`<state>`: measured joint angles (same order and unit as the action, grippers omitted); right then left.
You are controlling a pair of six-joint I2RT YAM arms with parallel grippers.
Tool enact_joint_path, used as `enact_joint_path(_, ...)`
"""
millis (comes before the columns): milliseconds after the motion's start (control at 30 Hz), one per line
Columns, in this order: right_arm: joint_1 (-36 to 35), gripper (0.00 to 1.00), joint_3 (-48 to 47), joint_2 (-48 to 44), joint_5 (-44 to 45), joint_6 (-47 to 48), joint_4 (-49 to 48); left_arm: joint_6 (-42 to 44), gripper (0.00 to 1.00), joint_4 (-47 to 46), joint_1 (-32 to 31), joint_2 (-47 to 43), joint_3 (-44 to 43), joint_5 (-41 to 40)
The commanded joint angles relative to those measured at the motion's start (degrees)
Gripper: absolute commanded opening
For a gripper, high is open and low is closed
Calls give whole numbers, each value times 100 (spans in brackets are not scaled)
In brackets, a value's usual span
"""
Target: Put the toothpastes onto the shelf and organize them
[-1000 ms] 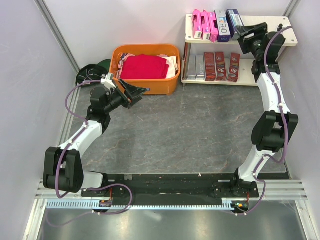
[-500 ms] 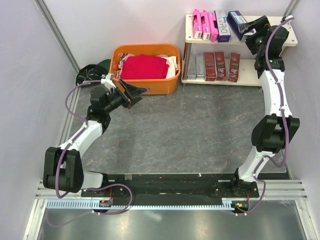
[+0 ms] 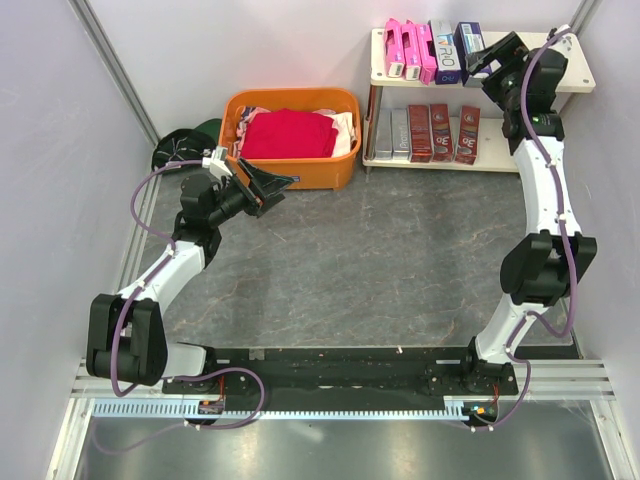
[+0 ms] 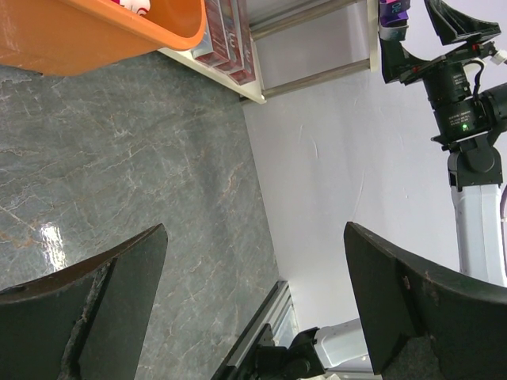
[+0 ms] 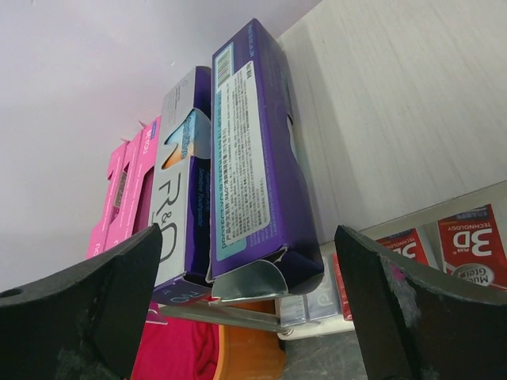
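Note:
The shelf (image 3: 530,82) stands at the back right. Its top board holds three hot pink toothpastes (image 3: 410,48) and a white and purple one and a dark purple one (image 3: 446,52), side by side. My right gripper (image 3: 489,58) hangs open just right of the dark purple box (image 3: 467,40), touching nothing. In the right wrist view that purple box (image 5: 253,158) lies on the cream board (image 5: 396,111), between and beyond the spread fingers (image 5: 95,309). The lower board carries silver-grey boxes (image 3: 391,133) and dark red ones (image 3: 441,133). My left gripper (image 3: 275,183) is open and empty in front of the basket.
An orange basket (image 3: 300,175) with a red cloth (image 3: 288,133) sits left of the shelf. A dark green and black bundle (image 3: 183,146) lies by the left wall. The left wrist view shows the basket's corner (image 4: 119,32) and grey marbled tabletop (image 4: 158,174).
My right gripper opened and let go of the dark purple box, which now lies straight beside the white and purple one. The right wrist shifted slightly left. The left arm stayed still.

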<state>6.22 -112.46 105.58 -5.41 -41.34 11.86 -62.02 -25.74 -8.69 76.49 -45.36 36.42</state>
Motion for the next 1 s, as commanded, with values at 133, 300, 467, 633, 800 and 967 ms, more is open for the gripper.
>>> enact_joint_path(133, 2, 98, 40, -810, 506, 188, 10, 296, 100, -72, 25, -64, -7, 242)
enact_joint_path(300, -7, 98, 295, -1258, 506, 258, 10, 427, 100, -72, 25, -125, -51, 304)
enact_joint_path(467, -15, 98, 1118, -2058, 453, 285, 18, 778, 100, 209, 25, -169, -262, 383)
enact_joint_path(633, -76, 98, 2244, -2972, 470, 399, 36, 1349, 100, 981, 25, -476, -543, 208)
enact_joint_path(800, -130, 98, 3642, -3596, 488, 653, 150, 2368, 100, 2370, 16, -890, -947, -469)
enact_joint_path(967, -191, 98, 4925, -4009, 488, 864, 343, 3160, 100, 3346, 16, -1197, -1176, -1302)
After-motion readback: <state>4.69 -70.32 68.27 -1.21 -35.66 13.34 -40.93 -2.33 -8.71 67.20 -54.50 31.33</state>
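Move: The purple toothpaste box already sits on the top shelf, its near end just in front of the right hand's open fingers and its middle about 6 cm ahead, 2 cm left and 4 cm below that hand. The R&O box lies beside it, some 5 cm farther left; the nearest pink box is about 9 cm left of it, equally far out. From the left hand, the purple box is roughly 26 cm ahead, 40 cm right and 10 cm higher. The purple box, already let go, is left behind as the right hand backs about 17 cm away from it towards the base, first rising some 8 cm clear, then sinking in front of the shelf to end below its starting height. Its fingers stay wide open. Late on, the left hand, empty and open, lifts a little and drifts left and back, rolling its left side up. ##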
